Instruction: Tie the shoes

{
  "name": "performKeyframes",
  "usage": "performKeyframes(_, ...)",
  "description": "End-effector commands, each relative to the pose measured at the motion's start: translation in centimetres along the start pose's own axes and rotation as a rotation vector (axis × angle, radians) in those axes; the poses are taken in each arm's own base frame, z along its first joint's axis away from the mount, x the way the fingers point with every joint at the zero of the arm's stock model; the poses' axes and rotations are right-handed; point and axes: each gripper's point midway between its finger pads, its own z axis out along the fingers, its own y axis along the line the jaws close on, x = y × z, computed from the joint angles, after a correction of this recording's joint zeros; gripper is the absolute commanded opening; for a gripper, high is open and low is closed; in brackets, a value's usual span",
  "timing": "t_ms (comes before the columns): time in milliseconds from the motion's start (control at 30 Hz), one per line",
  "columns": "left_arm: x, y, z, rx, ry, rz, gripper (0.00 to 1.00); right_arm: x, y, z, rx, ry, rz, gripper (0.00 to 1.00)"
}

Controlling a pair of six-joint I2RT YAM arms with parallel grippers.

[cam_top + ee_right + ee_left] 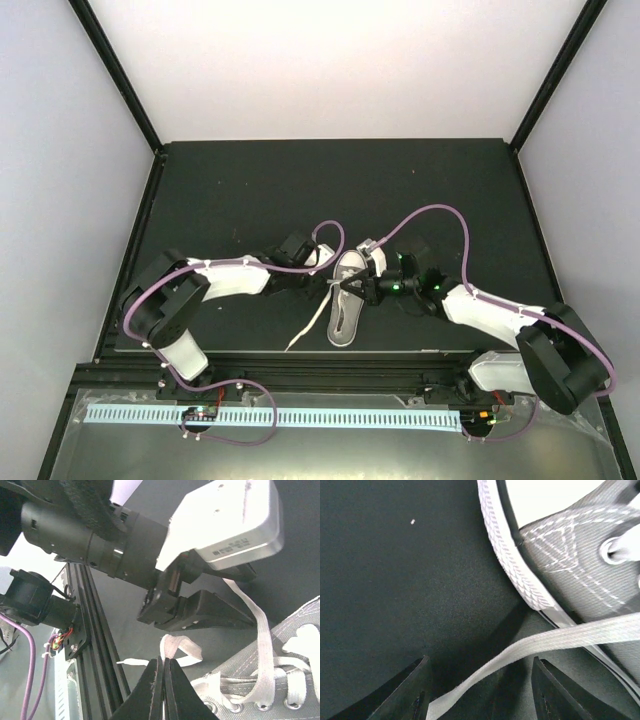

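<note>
A grey canvas shoe (345, 305) with a white sole lies on the black mat between both arms. My left gripper (325, 272) sits at its left side. In the left wrist view its fingers (415, 695) stand wide apart, so the left gripper (480, 692) is open. A flat white lace (545, 640) runs loosely between the jaws from the shoe (590, 570). My right gripper (162, 672) is shut on a folded loop of lace (182, 647) just off the shoe's eyelets (280, 690). The left gripper's fingers (210, 612) hang right behind that loop. A loose lace end (303, 335) trails toward the near edge.
The black mat (300, 190) ends at a black aluminium rail (330, 360) along the near side, also close beside the right gripper as the rail (95, 645). Purple cables (440, 212) loop off both arms. White walls enclose the back and sides.
</note>
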Motion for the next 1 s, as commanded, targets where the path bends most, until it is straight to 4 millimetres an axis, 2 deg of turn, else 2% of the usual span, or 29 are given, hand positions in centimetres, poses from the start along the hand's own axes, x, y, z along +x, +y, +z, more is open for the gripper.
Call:
performKeyframes(0,0.1,0.4,0.8,-0.015,0.048,0.026,0.55,-0.6,0.7,0.1,-0.032,-0.018,-0.027,0.02)
performKeyframes(167,0.5,1.1,1.2,-0.056,0.064,0.018,0.43,-0.6,0.6,0.2,-0.032,-0.015,-0.024,0.02)
performKeyframes(300,0.8,1.7,1.1,-0.092,0.06,-0.001,0.14,-0.6,0.6,0.2,-0.031,-0.015,-0.025,0.02)
performKeyframes(367,0.6,2.0,0.7,-0.108,0.039,-0.024,0.02,-0.7,0.6,0.2,-0.031,-0.018,-0.026,0.02)
performKeyframes(467,-0.4,2.2,-1.0,-0.13,-0.025,-0.087,0.02,-0.8,0.4,0.2,-0.017,-0.021,-0.018,0.02)
performKeyframes(600,-1.3,2.0,-4.7,-0.125,-0.121,-0.213,0.02,-0.9,0.0,0.1,0.013,-0.027,-0.015,0.02)
performKeyframes(700,-0.6,0.5,-6.8,-0.042,-0.149,-0.297,0.01,-1.0,-0.2,0.0,0.03,-0.024,-0.014,0.02)
performKeyframes(867,3.3,-2.1,-8.6,0.043,-0.007,-0.442,0.02,-1.4,-0.1,-0.1,0.038,-0.028,-0.016,0.02)
performKeyframes(900,3.8,-3.3,-9.0,0.09,0.016,-0.459,0.02,-1.5,-0.1,-0.1,0.039,-0.032,-0.018,0.02)
performKeyframes(933,3.4,-5.0,-9.6,0.173,0.012,-0.472,0.02,-1.6,0.0,-0.1,0.039,-0.035,-0.019,0.02)
performKeyframes(967,2.8,-7.7,-10.4,0.296,0.008,-0.473,0.02,-1.7,0.0,-0.1,0.04,-0.037,-0.018,0.02)
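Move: Just past the open left fingertips runs the shoelace they will pinch, about 1 cm ahead of and 1 cm below the left hand, level with it sideways. The shoe's middle is some 6 cm to this hand's right and 3 cm back; a loose lace tail has its middle roughly 9 cm back and 4 cm left. From the right hand, shut on the other lace, the shoelace aimed at lies about 4 cm ahead, 5 cm left and 8 cm lower. Dipping about 1 cm down and forward, the left hand shuts its fingers on the shoelace beside the shoe, then lifts it some 8 cm, drifting left and next drawing back about 5 cm, up and away from the shoe, while the wrist turns about 15 degrees counter-clockwise. The right hand stays over the shoe and keeps its pinch on the other lace. ##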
